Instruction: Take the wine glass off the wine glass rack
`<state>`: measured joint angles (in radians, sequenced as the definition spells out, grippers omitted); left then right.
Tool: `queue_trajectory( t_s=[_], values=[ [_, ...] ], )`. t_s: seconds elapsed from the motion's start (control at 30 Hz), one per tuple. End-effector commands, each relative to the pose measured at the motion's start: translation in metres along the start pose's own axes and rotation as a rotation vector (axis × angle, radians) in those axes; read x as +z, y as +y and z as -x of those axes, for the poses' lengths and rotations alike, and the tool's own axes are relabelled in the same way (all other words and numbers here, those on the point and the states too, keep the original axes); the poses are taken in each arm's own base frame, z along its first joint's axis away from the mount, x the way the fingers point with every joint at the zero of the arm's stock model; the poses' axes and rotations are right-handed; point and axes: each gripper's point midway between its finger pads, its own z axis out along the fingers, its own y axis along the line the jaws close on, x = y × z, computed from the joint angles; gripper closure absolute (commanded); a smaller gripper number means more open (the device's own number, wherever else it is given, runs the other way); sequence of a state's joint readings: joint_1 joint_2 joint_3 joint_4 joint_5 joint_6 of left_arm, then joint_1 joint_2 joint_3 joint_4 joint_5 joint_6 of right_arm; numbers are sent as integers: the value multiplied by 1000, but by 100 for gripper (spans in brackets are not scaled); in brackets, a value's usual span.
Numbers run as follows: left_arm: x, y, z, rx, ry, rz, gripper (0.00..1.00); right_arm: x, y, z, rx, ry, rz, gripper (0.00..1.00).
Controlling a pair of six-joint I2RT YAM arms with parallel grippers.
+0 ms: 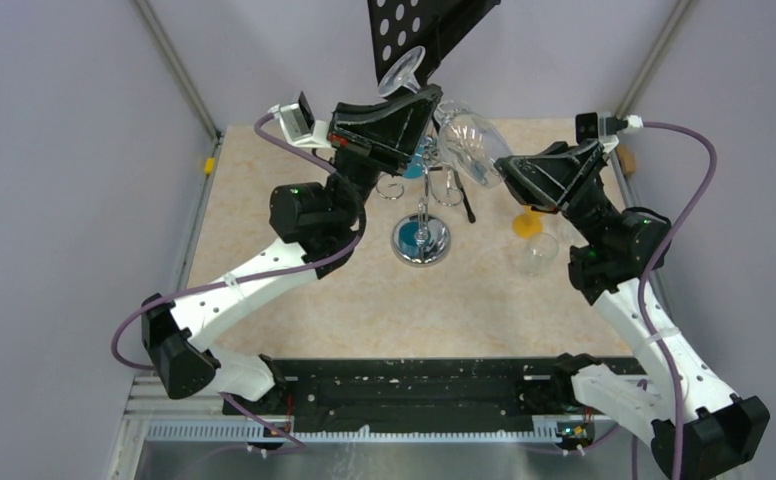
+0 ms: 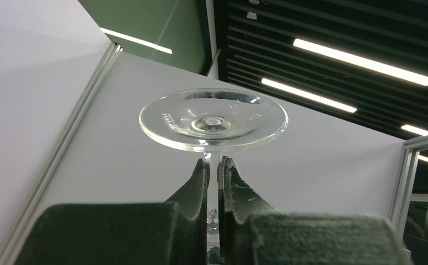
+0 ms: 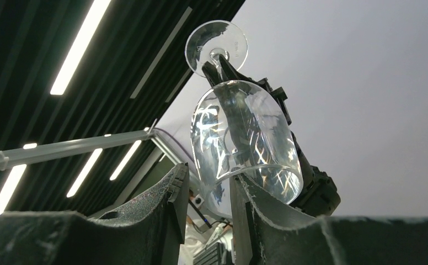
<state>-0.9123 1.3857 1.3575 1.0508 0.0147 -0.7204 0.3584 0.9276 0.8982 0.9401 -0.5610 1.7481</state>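
Observation:
The clear wine glass [image 1: 467, 143] hangs tilted in the air, foot [image 1: 401, 72] up and bowl down to the right, above and behind the chrome wine glass rack [image 1: 421, 205]. My left gripper [image 1: 426, 102] is shut on its stem just below the foot [image 2: 213, 118]; the left wrist view shows the jaws [image 2: 214, 161] pinching the thin stem. My right gripper [image 1: 499, 170] is open at the bowl's rim. In the right wrist view the bowl [image 3: 245, 141] dips into the gap [image 3: 206, 174], its wall against the right finger [image 3: 250, 204], the left finger apart.
The rack's round mirrored base [image 1: 421, 243] stands mid-table with scrolled arms [image 1: 394, 188] above. A second clear glass [image 1: 539, 253] and an orange object [image 1: 527, 223] sit at the right. A black perforated plate [image 1: 414, 30] looms at the back.

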Motion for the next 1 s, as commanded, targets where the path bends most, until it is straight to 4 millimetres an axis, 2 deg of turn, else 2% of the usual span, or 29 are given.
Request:
queue_trajectory(
  t_s=[0.0, 0.1, 0.2, 0.37, 0.5, 0.63, 0.73, 0.87, 0.97],
  values=[
    [-2, -21, 0, -18, -1, -101, 100, 7, 45, -7, -53, 26, 139, 66],
    [-4, -24, -9, -1, 34, -136, 100, 8, 46, -8, -49, 37, 138, 68],
    [-9, -26, -13, 19, 43, -169, 100, 9, 50, -9, -48, 41, 147, 75],
    [-12, -31, -20, 43, 84, -205, 98, 9, 55, -10, -41, 42, 159, 100],
    [-16, -34, -22, 66, 119, -209, 81, 8, 58, -10, -55, 35, 165, 100],
    [-23, -34, -19, 102, 139, -183, 54, 7, 58, -8, -100, 14, 147, 100],
    [-28, -31, -19, 131, 167, -155, 39, 7, 57, -6, -148, -16, 115, 100],
    [-36, -27, -25, 152, 235, -118, 28, 6, 59, -1, -218, -59, 70, 100],
    [-44, -26, -26, 166, 266, -106, 23, 5, 53, 4, -274, -88, -10, 100]
  ],
)
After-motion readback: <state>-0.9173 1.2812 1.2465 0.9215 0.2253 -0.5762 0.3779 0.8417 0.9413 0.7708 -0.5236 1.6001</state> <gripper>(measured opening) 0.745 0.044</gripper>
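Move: The wine glass is held aslant in the air, the left gripper pinching its stem: the glass's middle is about 4 cm right, 2 cm back and 3 cm below that hand. From the right gripper, half open at the rim, it is roughly 6 cm left, 2 cm ahead and 5 cm up. The rack's top is some 12 cm ahead of the left hand, 3 cm right and 25 cm below; the blue glass is about 20 cm ahead, 4 cm left and 33 cm below. Shut the right gripper on the near rim of the wine glass, easing it back and up about 2 cm each as both hands draw back together. Once the rim is pinched, open the left gripper wide to let go of the stem and sink it about 4 cm, some 2 cm to its right, rolling its left side up, while the right keeps its hold and settles back down slightly. ##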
